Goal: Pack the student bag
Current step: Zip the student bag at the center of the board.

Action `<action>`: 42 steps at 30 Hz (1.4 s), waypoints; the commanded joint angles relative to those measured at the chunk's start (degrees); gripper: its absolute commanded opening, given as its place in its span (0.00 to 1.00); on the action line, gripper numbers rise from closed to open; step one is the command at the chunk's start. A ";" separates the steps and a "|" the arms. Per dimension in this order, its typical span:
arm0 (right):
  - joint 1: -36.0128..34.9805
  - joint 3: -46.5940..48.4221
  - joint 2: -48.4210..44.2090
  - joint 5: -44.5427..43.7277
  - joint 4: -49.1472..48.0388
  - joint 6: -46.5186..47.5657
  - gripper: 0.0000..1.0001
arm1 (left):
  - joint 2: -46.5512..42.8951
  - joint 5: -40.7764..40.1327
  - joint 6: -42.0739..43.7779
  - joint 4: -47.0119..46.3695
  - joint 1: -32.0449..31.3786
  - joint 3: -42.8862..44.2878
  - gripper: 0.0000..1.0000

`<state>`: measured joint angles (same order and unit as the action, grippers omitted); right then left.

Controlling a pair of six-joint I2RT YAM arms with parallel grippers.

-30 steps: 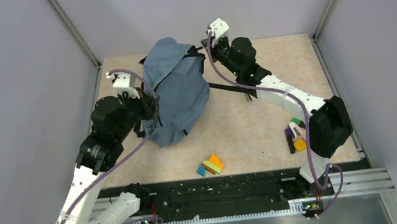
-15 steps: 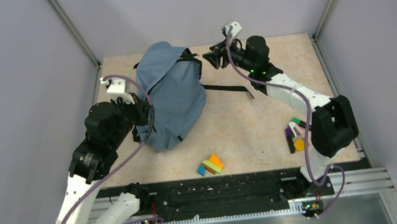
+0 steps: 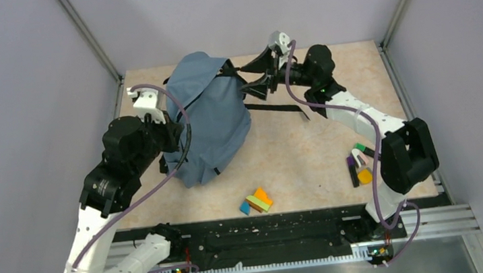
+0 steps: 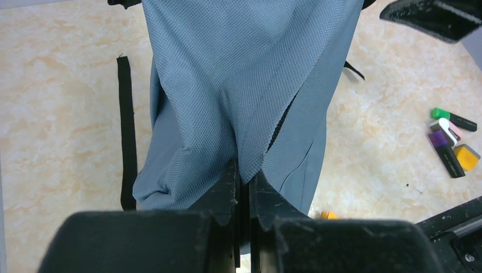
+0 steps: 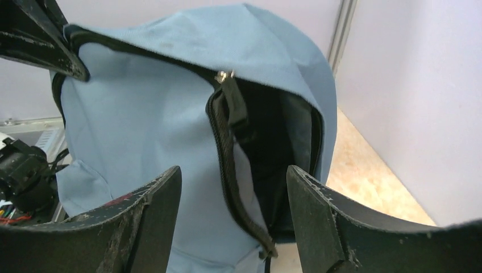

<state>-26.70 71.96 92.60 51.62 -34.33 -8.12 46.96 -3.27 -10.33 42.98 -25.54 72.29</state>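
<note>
The slate-blue student bag [image 3: 208,116] stands slumped at the back left of the table. My left gripper [image 3: 176,131] is shut on a fold of its fabric on its left side; in the left wrist view the fingertips [image 4: 244,177] pinch the cloth [image 4: 250,74]. My right gripper [image 3: 254,77] is open beside the bag's upper right edge. In the right wrist view the gripper [image 5: 233,176] frames the black zipper edge [image 5: 226,153] and the dark open mouth [image 5: 273,136]. Nothing is gripped, and I cannot tell if the fingers touch the bag.
A black strap [image 3: 278,109] trails right from the bag, another [image 4: 126,125] lies on its left. Coloured blocks [image 3: 256,201] sit near the front edge. Markers [image 3: 358,163] lie beside the right arm's base. Walls enclose the back and both sides.
My right gripper opened, let go of the bag's top and moved toward the front. The bag shifted slightly left. The left gripper stayed shut on the fabric.
</note>
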 commanded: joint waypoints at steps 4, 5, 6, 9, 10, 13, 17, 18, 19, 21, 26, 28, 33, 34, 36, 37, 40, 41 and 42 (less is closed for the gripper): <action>-1.69 7.43 3.81 8.63 0.01 1.44 0.42 | 2.31 0.88 3.76 -6.27 0.12 9.85 0.10; -2.16 7.77 4.03 8.49 0.67 1.47 0.27 | 3.55 0.85 4.96 -5.58 0.08 11.30 0.20; -2.56 8.06 4.32 8.35 1.20 1.46 0.11 | 4.86 0.89 6.68 -4.91 0.06 13.08 0.30; -3.83 8.50 4.91 5.70 3.36 1.72 0.00 | 10.46 -0.07 11.62 -3.87 0.03 19.94 0.57; -4.25 8.71 5.21 3.83 4.76 2.40 0.00 | 12.47 0.42 12.73 -3.67 -0.07 22.45 0.61; -5.39 10.51 6.89 -1.53 8.75 4.02 0.00 | 17.92 6.51 14.31 -4.11 -0.77 28.63 0.73; -5.94 11.54 8.27 -8.17 8.84 1.84 0.00 | 25.41 5.32 18.79 -0.87 -7.18 35.33 0.80; -6.10 11.61 8.18 -10.17 8.65 1.36 0.00 | 27.30 1.79 20.79 0.97 -9.93 36.67 0.80; -6.31 11.73 8.13 -11.87 8.32 0.96 0.00 | 28.92 -1.62 22.83 3.72 -12.48 37.78 0.81; -6.43 11.79 8.26 -14.02 6.82 -0.40 0.00 | 31.44 -8.49 25.79 6.27 -16.50 38.76 0.82; -6.44 11.86 8.43 -17.55 3.30 -3.17 0.00 | 32.19 -22.21 29.00 7.32 -20.94 36.13 0.86; -6.44 12.03 8.47 -18.30 2.21 -3.90 0.00 | 32.89 -26.76 29.04 8.92 -21.61 35.67 0.87; -6.44 14.01 9.43 -18.66 1.68 -4.71 0.00 | 34.95 -42.27 30.53 10.60 -25.39 33.13 0.90; -6.44 14.43 9.66 -18.54 1.76 -4.76 0.00 | 35.31 -44.93 30.81 10.57 -25.88 32.62 0.90; -6.44 15.05 10.08 -18.48 2.05 -4.72 0.00 | 35.60 -49.04 30.79 10.58 -26.49 31.91 0.91; -6.44 15.19 10.20 -18.48 2.07 -4.67 0.00 | 35.61 -50.20 30.54 10.61 -26.63 31.67 0.91; -6.44 15.27 10.32 -18.86 2.36 -4.33 0.00 | 35.71 -51.07 28.86 11.87 -26.67 31.42 0.93; -6.44 15.19 10.28 -19.03 2.41 -4.19 0.00 | 36.07 -51.67 27.82 12.74 -26.67 31.58 0.94; -6.44 15.05 10.17 -19.27 2.37 -3.99 0.00 | 36.50 -52.82 26.64 13.78 -26.67 31.87 0.94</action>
<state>-33.23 83.68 103.02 34.57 -27.64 -12.23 83.05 -48.64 19.16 55.00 -52.07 103.88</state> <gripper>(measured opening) 0.015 0.932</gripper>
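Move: The bag's zip edge hangs almost between the right hand's open fingers, about 3 cm to its left, 1 cm back and level with it; the slider with its pull sits roughly 6 cm left, 5 cm up and level fore and aft. From the left hand, still pinching the bag's fabric, the zip seam it goes over to is some 10 cm ahead, 7 cm right and 1 cm up, with the slider about 12 cm ahead, 15 cm right and level in height. The black zip edge below the slider is pinched by the right fingers, which shut as that hand eases left; it keeps hold and carries on about 5 cm left and forward. The left hand lets go of the fabric, opens wide, arcs up some 14 cm while going forward, swings right, sinks, then comes partly back left over the seam, rolling about 50 degrees with its left side rising. ##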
